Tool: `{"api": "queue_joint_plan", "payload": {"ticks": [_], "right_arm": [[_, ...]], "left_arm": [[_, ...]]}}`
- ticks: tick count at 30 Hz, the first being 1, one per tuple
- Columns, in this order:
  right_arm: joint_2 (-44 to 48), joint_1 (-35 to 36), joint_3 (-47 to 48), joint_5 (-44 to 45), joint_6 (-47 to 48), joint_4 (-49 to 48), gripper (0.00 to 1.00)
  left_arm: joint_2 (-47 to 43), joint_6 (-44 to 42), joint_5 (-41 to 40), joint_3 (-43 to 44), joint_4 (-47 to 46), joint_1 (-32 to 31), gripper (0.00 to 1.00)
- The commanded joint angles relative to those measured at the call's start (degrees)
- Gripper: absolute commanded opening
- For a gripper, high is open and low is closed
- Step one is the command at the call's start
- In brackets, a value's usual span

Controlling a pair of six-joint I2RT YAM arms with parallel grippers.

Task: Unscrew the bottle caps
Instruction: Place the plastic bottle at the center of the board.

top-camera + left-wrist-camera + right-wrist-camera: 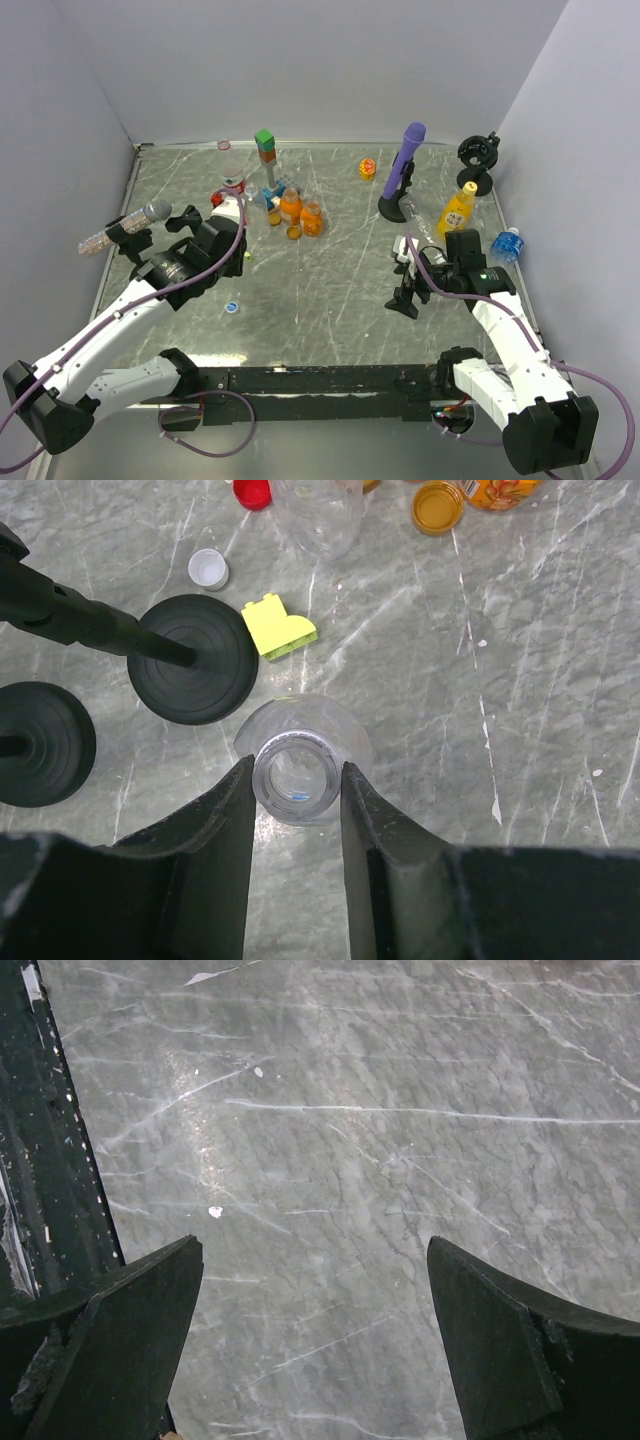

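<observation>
In the left wrist view a clear bottle (297, 778) stands upright with its mouth open and no cap on it. My left gripper (296, 780) is shut on its neck, one finger on each side. Loose caps lie beyond it: a white cap (208, 568), a red cap (252, 492) and an orange cap (438, 506). A blue cap (232, 307) lies on the table near the left arm. My right gripper (315, 1250) hangs open over bare marble with nothing between its fingers; in the top view the right gripper (405, 292) is right of centre.
Two black stand bases (193, 658) (40, 742) and a yellow block (280, 628) sit close to the held bottle. Orange bottles (291, 205), stacked blocks (265, 145), a purple microphone (405, 165), a yellow juice bottle (457, 210) and a blue-labelled bottle (506, 245) stand further back.
</observation>
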State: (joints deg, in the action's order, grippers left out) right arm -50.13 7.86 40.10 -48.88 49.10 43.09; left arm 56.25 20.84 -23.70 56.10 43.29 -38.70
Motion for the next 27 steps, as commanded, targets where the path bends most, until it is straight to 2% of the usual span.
{"api": "queue_joint_plan", "payload": {"ticks": [1,7,20,25,27], "right_arm": [[1.1,0.1,-0.3,-0.2,0.6,-1.3,1.00],[1.0,0.1,-0.3,-0.2,0.6,-1.3,1.00],[1.1,0.1,-0.2,0.2,0.3,-1.3,0.99],[1.7,-0.1,0.1,-0.4,0.1,-1.2,0.99],[2.1,-0.4,0.2,-0.6,0.2,-1.2,0.99]], "left_arm": [[0.2,1.7,0.2,1.2,1.3,0.5,0.43],[0.0,2.9,-0.3,3.2,3.0,0.5,0.65],[-1.1,4.4,-2.3,8.1,5.7,0.6,0.99],[-4.6,3.7,-0.5,9.7,3.5,0.5,0.97],[-7.1,2.9,1.4,9.3,0.0,0.5,0.96]]}}
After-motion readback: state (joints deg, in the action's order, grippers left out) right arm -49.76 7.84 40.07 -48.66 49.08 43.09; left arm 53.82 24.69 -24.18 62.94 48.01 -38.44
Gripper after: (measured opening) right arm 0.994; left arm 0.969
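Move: The clear plastic bottle stands upright with its neck still between the left fingers, its middle about 8 cm straight below that hand. Some 15 cm lower than the hand, the yellow block lies about 8 cm ahead and 1 cm left, the blue cap 4 cm back and 1 cm left, and the black stand's round base 6 cm ahead and 8 cm left. From the idle right hand, the bottle is about 32 cm left, 3 cm ahead and 3 cm lower. The left fingers open wide, letting go of the bottle's neck, and the hand rises about 5 cm above it. ##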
